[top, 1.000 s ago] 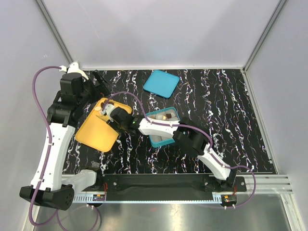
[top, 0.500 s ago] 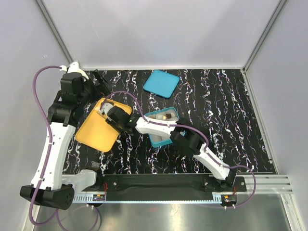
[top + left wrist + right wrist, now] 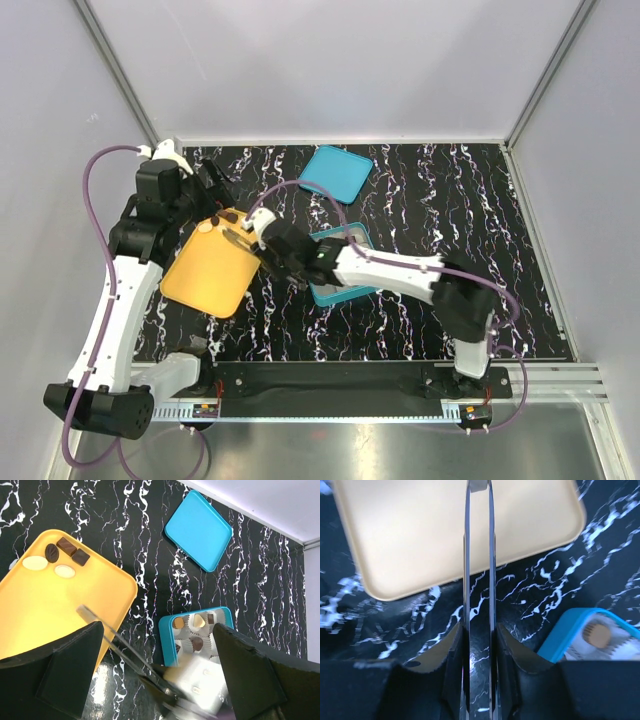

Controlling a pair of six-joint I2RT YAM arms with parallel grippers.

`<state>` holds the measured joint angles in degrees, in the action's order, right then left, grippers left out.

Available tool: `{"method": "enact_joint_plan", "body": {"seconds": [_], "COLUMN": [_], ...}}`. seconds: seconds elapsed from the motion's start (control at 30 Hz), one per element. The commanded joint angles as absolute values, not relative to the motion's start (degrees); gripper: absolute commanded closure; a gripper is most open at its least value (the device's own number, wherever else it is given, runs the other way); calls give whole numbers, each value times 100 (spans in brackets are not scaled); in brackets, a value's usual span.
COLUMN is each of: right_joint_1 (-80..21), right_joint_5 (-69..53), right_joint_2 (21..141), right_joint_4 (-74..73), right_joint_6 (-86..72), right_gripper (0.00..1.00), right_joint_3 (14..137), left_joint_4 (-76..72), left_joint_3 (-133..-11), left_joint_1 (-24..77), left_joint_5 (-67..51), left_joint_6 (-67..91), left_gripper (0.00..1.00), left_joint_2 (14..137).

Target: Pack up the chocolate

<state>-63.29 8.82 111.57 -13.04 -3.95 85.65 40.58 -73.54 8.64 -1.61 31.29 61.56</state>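
Several chocolate pieces [image 3: 65, 571], dark and pale, lie at the far corner of the yellow tray [image 3: 45, 625]. More chocolate sits in paper cups inside the teal box [image 3: 167, 630]. My right gripper [image 3: 479, 645] is shut on metal tweezers [image 3: 479, 555], whose arms reach out over the tray [image 3: 420, 535]. A small pale bit shows between the tweezer tips at the top edge of the right wrist view; I cannot tell what it is. My left gripper [image 3: 155, 645] hangs open above the tray's far end, holding nothing. From above, the right gripper [image 3: 268, 240] lies between tray [image 3: 200, 275] and box [image 3: 340, 292].
The teal lid [image 3: 336, 173] lies flat at the back of the black marbled table [image 3: 450, 220]. The right arm stretches across the box and hides most of it from above. White walls enclose the table on three sides.
The right gripper has drawn back from the tray's far corner toward the box, its elbow swinging right and its jaws narrowing on the tweezers. The left arm shifted slightly right.
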Motion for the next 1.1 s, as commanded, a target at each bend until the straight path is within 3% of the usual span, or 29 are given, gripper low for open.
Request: {"method": "enact_joint_plan", "body": {"seconds": [0.0,0.17,0.6,1.07], "right_joint_1": [-6390,-6363,-5546,-5326], "right_joint_5": [896,1502,2434,2619], "right_joint_2": [10118,9563,7385,7180], "right_joint_4": [-896,-1589,-3743,-4438], "right_joint_6": [-755,-931,-2231,-2759], "right_gripper": [72,74,72,70], "right_joint_3": [8237,8130,6250,5897], "left_joint_4": [3630,3647,3129,2944], "left_joint_3": [-7216,-7023,-5758,-5247], "left_joint_1": [835,835,835,835], "left_joint_5": [-343,-308,-422,-387], "left_joint_6": [3015,2971,2778,2584], "left_gripper": [1,1,1,1], "left_joint_2": [5898,5801,5379,5353]}}
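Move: The right hand already has tongs pinched shut on a pale chocolate. The empty cup at the right end of the box's middle row lies about 23 cm to its right, 3 cm ahead and 12 cm below; the heart chocolate sits some 5 cm left of that cup and a centimetre or two nearer the base. The orange tray's middle is about 12 cm to this hand's left, level with it, some 14 cm down. From the left hand, that cup is roughly 27 cm right, 3 cm back and 31 cm below. Up first, about 10 cm off the orange tray, then in a fast sweep of some 26 cm to the right, sinking again and drawing back a little, the right hand carries the pale chocolate in the tongs towards the empty cup. It turns about 35 degrees clockwise on the way, its grip kept closed on the tongs. The left hand, open and empty, sinks about 10 cm and eases slightly back. ##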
